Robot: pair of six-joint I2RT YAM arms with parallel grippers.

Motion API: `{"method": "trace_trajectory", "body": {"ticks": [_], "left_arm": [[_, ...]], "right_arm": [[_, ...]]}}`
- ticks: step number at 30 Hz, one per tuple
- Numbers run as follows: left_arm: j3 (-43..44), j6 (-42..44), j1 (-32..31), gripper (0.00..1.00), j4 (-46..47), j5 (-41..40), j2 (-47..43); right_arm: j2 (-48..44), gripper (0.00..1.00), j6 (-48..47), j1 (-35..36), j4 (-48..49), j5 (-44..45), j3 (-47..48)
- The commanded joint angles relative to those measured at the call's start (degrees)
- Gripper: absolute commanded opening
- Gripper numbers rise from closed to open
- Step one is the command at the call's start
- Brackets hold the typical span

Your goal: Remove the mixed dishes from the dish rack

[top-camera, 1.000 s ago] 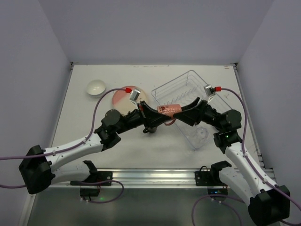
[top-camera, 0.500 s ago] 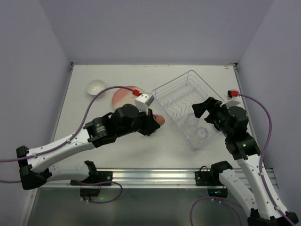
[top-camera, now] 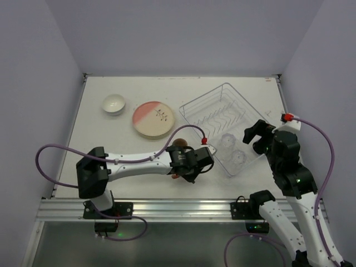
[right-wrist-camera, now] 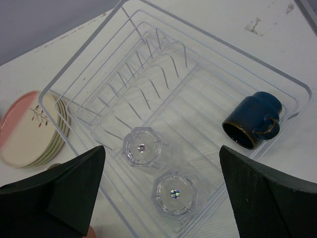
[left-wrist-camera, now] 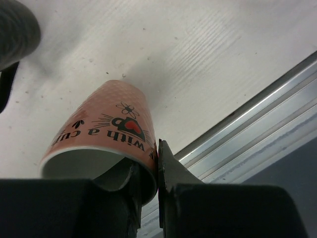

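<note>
My left gripper (left-wrist-camera: 153, 161) is shut on the rim of the salmon cup (left-wrist-camera: 104, 129), one finger inside and one outside. It holds the cup tilted, low over the table by the front rail; in the top view this gripper (top-camera: 186, 164) is near the front centre. The right gripper (right-wrist-camera: 161, 147) hangs open and empty above the dish rack (right-wrist-camera: 163, 74); from above, this gripper (top-camera: 257, 138) is over the rack's (top-camera: 203, 95) right side. In the rack two clear glasses (right-wrist-camera: 142, 147) (right-wrist-camera: 174, 192) stand upside down and a dark blue cup (right-wrist-camera: 255, 119) lies on its side.
A stack of plates (top-camera: 153, 119) sits left of the rack, with a small white bowl (top-camera: 113, 103) farther left. A dark cup, brown inside (top-camera: 179, 146), stands on the table just behind my left gripper. The metal rail (left-wrist-camera: 257, 114) runs along the table's front edge.
My right gripper let go of the salmon cup, opened wide and drew back to the right. The left arm carried the cup away from the rack toward the table's front edge.
</note>
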Motion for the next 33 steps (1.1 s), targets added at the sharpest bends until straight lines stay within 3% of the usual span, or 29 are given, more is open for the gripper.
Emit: {"method": "trace_trajectory", "body": {"ticks": [1, 7, 10, 12, 13, 14, 20, 24, 27, 32, 33], "left_arm": [[1.86, 4.99, 1.62, 0.00, 1.91, 4.95, 3.88], [5.37, 7.72, 2.24, 0.00, -1.67, 5.66, 10.30], [5.28, 8.51, 2.94, 0.09, -2.12, 5.75, 11.10], [4.67, 8.60, 3.82, 0.16, -1.42, 6.01, 11.02], [4.58, 8.60, 4.00, 0.21, -1.33, 6.10, 11.10], [5.01, 8.60, 4.17, 0.33, -1.41, 5.93, 11.10], [8.27, 8.78, 4.09, 0.61, -2.99, 2.33, 9.35], [9.76, 9.04, 4.09, 0.80, -1.86, 0.13, 3.83], [9.42, 9.66, 4.26, 1.00, 0.16, 0.04, -0.74], [5.56, 9.57, 4.88, 1.00, 2.54, -2.23, -9.18], [4.76, 8.35, 5.23, 1.00, 2.28, -3.38, -12.68]], "right_arm": [[-0.21, 0.99, -1.20, -0.06, -1.86, 3.05, 1.53], [0.49, 0.99, -2.08, -0.06, -1.86, 3.22, 0.91], [0.67, 0.99, -1.99, -0.15, -1.78, 2.87, 0.82], [0.67, 0.99, -1.99, -0.06, -1.25, 2.70, 0.47], [0.84, 0.99, -2.08, -0.15, -1.07, 2.61, 0.12], [0.93, 0.99, -2.08, -0.15, -1.16, 2.52, 0.12], [2.16, 0.99, -1.55, -0.15, -0.99, 2.26, 0.03], [4.09, 0.99, 0.11, -0.15, -0.64, 2.87, -0.32], [6.98, 0.99, 2.39, -0.41, 0.24, 4.10, -1.02], [13.84, 0.99, 8.45, -3.30, 1.38, 9.90, -1.20], [14.63, 0.99, 8.47, -4.88, 2.87, 7.12, -2.07]]}}
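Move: My left hand holds the pink mug by its rim. Its free spot on the table is about 12 cm below, 3 cm ahead and 3 cm left; the black mug stands some 16 cm ahead and 8 cm left, and the rack's near corner about 17 cm right and 2 cm ahead. My right hand has the blue mug about 23 cm below, 3 cm ahead and 3 cm right; the nearer glass lies 9 cm left and 6 cm back of that mug. I lower the pink mug about 5 cm onto the table with my left hand, pause, then open my fingers wide, easing slightly forward, and lift straight off it some 11 cm. Late on, my open right hand sinks about 5 cm and edges forward towards the blue mug, its fingers tipping down some 10 degrees. ##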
